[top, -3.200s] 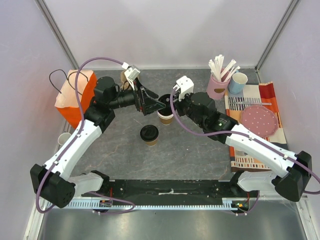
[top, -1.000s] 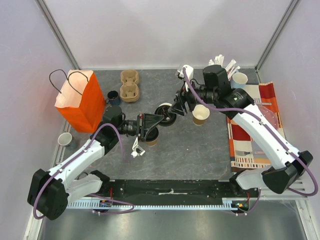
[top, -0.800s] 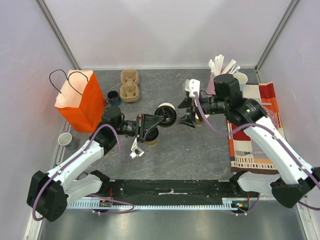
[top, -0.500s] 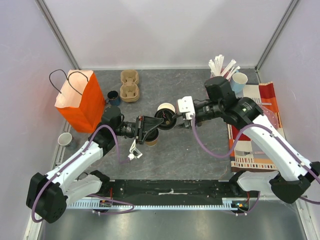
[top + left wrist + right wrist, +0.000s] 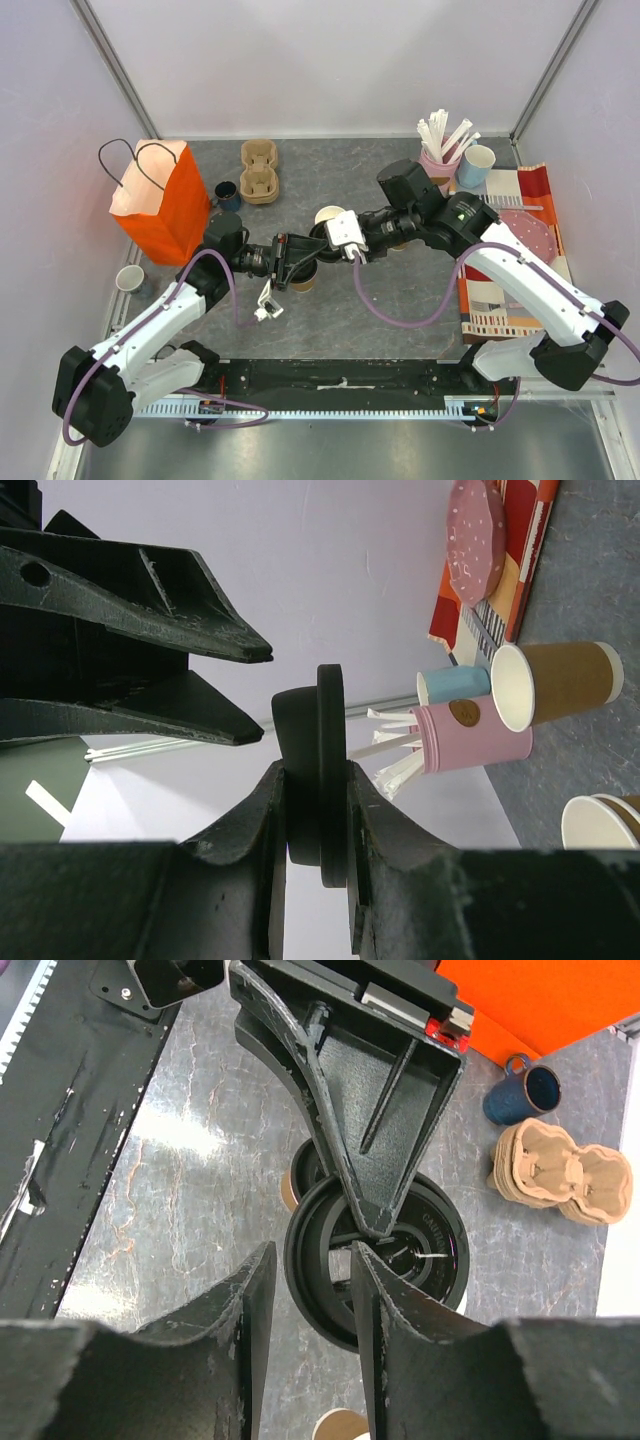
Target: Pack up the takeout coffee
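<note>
My left gripper (image 5: 318, 780) is shut on a round black lid (image 5: 320, 720) and holds it roughly flat above the table. My right gripper (image 5: 312, 1260) faces it, jaws apart above the lid, with a gap still showing. Below them stands a lidded kraft cup (image 5: 300, 278). Two open kraft cups stand nearby, one (image 5: 328, 214) behind the grippers and one (image 5: 560, 685) mostly hidden under my right arm in the top view. In the top view the left gripper (image 5: 312, 247) and right gripper (image 5: 330, 243) meet at mid-table.
An orange paper bag (image 5: 155, 205) stands at the left, with pulp cup carriers (image 5: 258, 170) and a dark blue mug (image 5: 226, 192) to its right. A pink cup of stirrers (image 5: 437, 172), a light blue cup (image 5: 477, 165), a pink plate (image 5: 525, 228) and a striped cloth (image 5: 500, 300) are at the right.
My right arm has swung left, away from the open cup, and up to the lid, its jaws narrowing above it. My left gripper has kept the lid almost still.
</note>
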Action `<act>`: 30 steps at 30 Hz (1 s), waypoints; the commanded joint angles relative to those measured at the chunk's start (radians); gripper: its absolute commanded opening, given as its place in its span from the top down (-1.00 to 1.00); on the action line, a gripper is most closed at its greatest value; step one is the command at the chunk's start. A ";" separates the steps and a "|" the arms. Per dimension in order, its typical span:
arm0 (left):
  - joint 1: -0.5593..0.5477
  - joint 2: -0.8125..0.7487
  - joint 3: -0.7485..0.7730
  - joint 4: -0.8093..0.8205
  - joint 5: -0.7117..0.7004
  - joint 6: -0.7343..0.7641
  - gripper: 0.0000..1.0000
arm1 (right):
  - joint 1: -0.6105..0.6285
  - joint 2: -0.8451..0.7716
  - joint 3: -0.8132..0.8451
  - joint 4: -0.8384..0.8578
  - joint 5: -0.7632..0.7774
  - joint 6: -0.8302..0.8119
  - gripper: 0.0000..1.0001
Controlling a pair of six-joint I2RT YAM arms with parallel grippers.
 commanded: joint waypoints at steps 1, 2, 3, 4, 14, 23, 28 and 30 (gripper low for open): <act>-0.002 -0.014 0.043 -0.007 0.059 0.258 0.96 | 0.028 0.027 0.050 -0.036 0.033 -0.049 0.16; -0.002 -0.015 0.042 -0.006 0.059 0.259 0.96 | 0.029 0.028 0.047 -0.034 0.042 -0.054 0.17; -0.002 -0.015 0.042 -0.007 0.061 0.258 0.96 | 0.031 0.031 0.044 -0.036 0.048 -0.054 0.18; -0.002 -0.017 0.042 -0.006 0.064 0.259 0.96 | 0.032 0.033 0.045 -0.039 0.062 -0.052 0.19; -0.003 -0.021 0.042 -0.030 0.081 0.296 0.96 | 0.039 0.041 0.030 -0.054 0.099 -0.040 0.56; -0.006 -0.011 0.039 -0.039 0.059 0.324 0.46 | 0.043 0.035 0.007 -0.011 0.139 0.023 1.00; -0.005 0.003 0.024 -0.039 -0.023 0.342 -0.70 | 0.040 0.033 -0.013 0.032 0.251 0.104 1.00; -0.006 -0.006 0.017 -0.038 -0.055 0.332 -0.88 | 0.039 0.030 -0.033 0.047 0.288 0.132 1.00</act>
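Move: Straddling the back rim of the flat black lid, the right hand has its open fingers a little above it; the lid's middle lies about 3 cm ahead, 1 cm left and 3 cm below. The left hand still pinches this lid, its middle some 3 cm to the right at the same height. Around 25 cm below the right hand stand the lidded cup, 9 cm left and level, the nested cups, 12 cm ahead and 2 cm left, and the single cup, 11 cm ahead and 12 cm right. Sinking about 2 cm onto the lid held out by the left hand, the right hand shuts its fingers on the back rim, one inside and one outside, while the left stays nearly still. The left fingers then spread wide and let go, and the right hand eases another centimetre down and forward, turning slightly clockwise. ##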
